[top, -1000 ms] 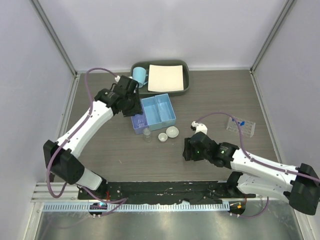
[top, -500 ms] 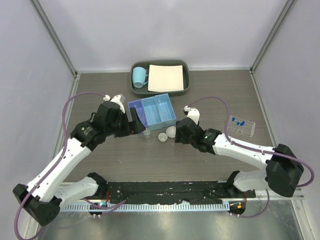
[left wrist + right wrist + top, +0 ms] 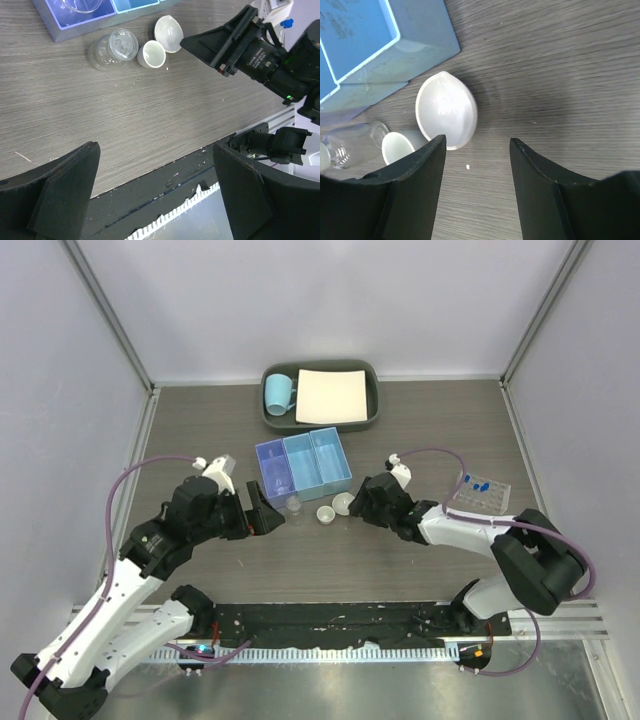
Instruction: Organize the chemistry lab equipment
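The blue three-compartment box (image 3: pixel 318 462) sits mid-table with a clear item in its left compartment (image 3: pixel 277 480). Just in front of it stand the small clear bottle (image 3: pixel 294 504) (image 3: pixel 114 47) and two white dishes (image 3: pixel 325 514) (image 3: pixel 343 503). My left gripper (image 3: pixel 262 510) (image 3: pixel 155 147) is open and empty, left of the bottle. My right gripper (image 3: pixel 358 502) (image 3: pixel 477 142) is open over bare table, its left finger beside the larger dish (image 3: pixel 446 110). The smaller dish (image 3: pixel 399 146) lies further left. The clear tube rack (image 3: pixel 480 493) with blue-capped tubes (image 3: pixel 478 482) stands at the right.
A dark grey tray (image 3: pixel 370 418) with a white sheet and a light-blue mug (image 3: pixel 279 393) sits at the back, behind the box. The table's near edge with the black rail (image 3: pixel 165 185) lies nearer me than my left gripper.
My left gripper has drawn back from the box toward the near left and opened wide. My right gripper has swung left and forward, up to the white dishes.
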Available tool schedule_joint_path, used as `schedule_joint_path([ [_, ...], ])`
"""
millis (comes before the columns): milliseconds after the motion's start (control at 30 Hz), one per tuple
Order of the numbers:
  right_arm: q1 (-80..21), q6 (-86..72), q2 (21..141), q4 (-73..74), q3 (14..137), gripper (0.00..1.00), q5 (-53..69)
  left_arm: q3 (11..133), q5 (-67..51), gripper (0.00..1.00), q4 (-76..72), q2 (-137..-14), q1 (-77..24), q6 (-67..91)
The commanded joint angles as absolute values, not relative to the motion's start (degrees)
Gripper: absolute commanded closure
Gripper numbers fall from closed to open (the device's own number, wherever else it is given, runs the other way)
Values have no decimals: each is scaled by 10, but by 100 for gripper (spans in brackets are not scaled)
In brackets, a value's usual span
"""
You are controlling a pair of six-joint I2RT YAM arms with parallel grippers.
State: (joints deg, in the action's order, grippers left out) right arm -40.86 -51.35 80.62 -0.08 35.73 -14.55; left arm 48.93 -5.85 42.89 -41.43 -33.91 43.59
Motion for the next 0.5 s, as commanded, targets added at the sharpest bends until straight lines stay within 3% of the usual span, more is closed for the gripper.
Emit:
schedule_joint_path([
  [0, -407, -568, 842, -101, 358, 41, -106, 483, -70, 0, 418, -389, -340, 429],
  [267, -407, -614, 888, -164, 345, 56, -109, 459, -69, 0, 445, -347, -340, 396],
  [467, -407, -614, 892, -145, 357, 87, -130, 455, -83, 0, 442, -336, -340, 390],
])
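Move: A white dish lies some 5 cm to the right hand's left, 2 cm ahead and 3 cm below. About 4 cm farther left than the dish and 2 cm nearer the base stands the small white cup. The glass bottle is roughly 15 cm left of the hand, level with it, and the blue bin rack's middle some 12 cm left and 9 cm ahead. From the left hand, the dish is about 12 cm ahead, 17 cm to the right and 19 cm below. The white dish is taken by its near right rim: the right hand slides about 3 cm left and sinks some 2 cm, rolling about 10 degrees so that its left side rises, then its half-open fingers close well in until the tips meet either side of the rim. The left hand, empty and wide open, eases back about 2 cm. ##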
